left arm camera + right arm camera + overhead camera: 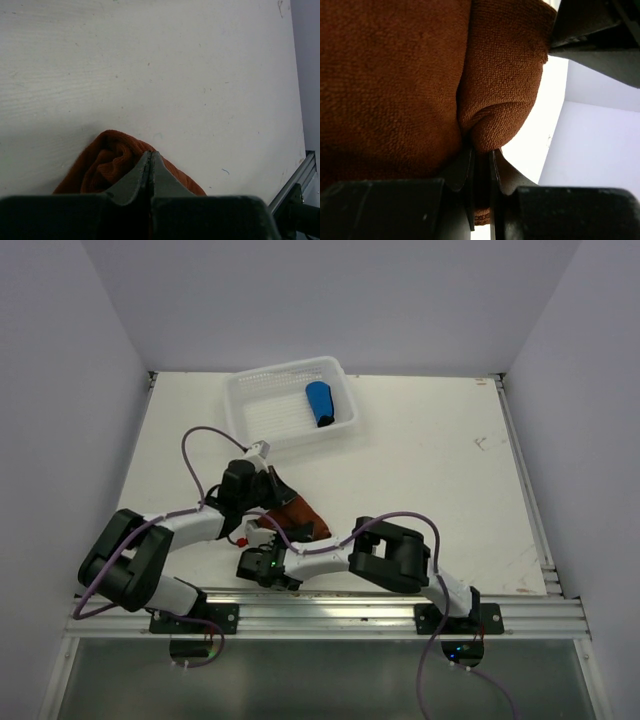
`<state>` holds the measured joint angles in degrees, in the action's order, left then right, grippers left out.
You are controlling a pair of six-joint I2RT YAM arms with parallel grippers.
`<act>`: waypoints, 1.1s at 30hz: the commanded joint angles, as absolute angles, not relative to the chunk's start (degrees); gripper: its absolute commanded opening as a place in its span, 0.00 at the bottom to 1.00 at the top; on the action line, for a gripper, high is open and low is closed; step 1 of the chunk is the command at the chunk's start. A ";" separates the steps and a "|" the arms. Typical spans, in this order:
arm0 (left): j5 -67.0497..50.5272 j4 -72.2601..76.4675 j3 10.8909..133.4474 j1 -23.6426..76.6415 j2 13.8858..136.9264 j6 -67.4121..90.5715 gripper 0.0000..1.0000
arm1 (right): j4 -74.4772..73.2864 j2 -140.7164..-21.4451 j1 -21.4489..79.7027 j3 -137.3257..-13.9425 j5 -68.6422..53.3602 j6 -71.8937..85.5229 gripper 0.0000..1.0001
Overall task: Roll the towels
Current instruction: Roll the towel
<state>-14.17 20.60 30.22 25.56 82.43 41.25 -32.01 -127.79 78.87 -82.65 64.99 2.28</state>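
The rust-brown towel (pixel 302 516) lies bunched on the table between the two arms. In the left wrist view it is a rolled lump (pixel 107 162) just behind my fingertips. My left gripper (pixel 151 154) is shut, jaws pressed together, its tips over the towel's edge (pixel 273 498). My right gripper (pixel 482 152) is shut on a fold of the rust-brown towel (pixel 395 85), with cloth showing between its fingers; from above it sits at the towel's near side (pixel 272 542). The bright blue towel (pixel 319 403) lies rolled inside the white mesh basket (pixel 262 410).
The basket stands at the back of the white table (pixel 440 480), left of centre. Purple cables loop over both arms. A metal rail (pixel 330 612) runs along the near edge, and grey walls close in the sides.
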 commanded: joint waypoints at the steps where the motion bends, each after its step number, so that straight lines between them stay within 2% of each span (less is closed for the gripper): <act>1: -19.33 30.66 27.34 25.58 81.83 42.45 0.00 | -33.22 -129.81 79.36 -84.20 62.23 3.78 0.04; 9: -23.03 37.26 26.89 25.58 89.46 41.93 0.00 | -33.05 -130.08 79.37 -84.11 61.52 4.22 0.05; 15: -18.03 31.92 27.07 25.58 92.55 40.08 0.00 | -32.70 -129.29 79.37 -83.76 60.56 3.96 0.09; 21: -14.07 31.29 26.89 25.58 95.97 37.62 0.00 | -30.15 -123.85 79.28 -80.87 58.72 5.89 0.25; 22: -13.28 31.29 26.81 25.58 96.50 37.27 0.00 | -29.36 -122.45 79.36 -80.25 58.10 6.50 0.31; 25: -12.92 32.34 26.19 25.49 98.00 37.18 0.00 | -28.83 -117.70 79.28 -78.67 56.78 7.47 0.39; 33: -12.75 33.93 24.87 25.49 98.26 37.53 0.00 | -22.15 -101.89 79.28 -67.60 51.25 12.56 0.48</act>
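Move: The brown towel, partly rolled, lies under both hands. Its middle is about 4 cm back of the left hand, level with it sideways and some 4 cm below. From the right hand, which already pinches the roll near its right end, it is about 3 cm left, 2 cm ahead and 1 cm lower. The white basket stands some 23 cm straight ahead of the left hand, the blue rolled towel about 23 cm ahead and 6 cm right. Downward, by about 3.5 cm, the left hand takes its closed fingertips onto the far side of the brown roll, edging right first and again at the end. The right hand holds its pinch nearly still, then opens its fingers to about half and draws roughly 4 cm right and 2 cm back, tipping down slightly, the roll's end still lying between the parted fingers. ##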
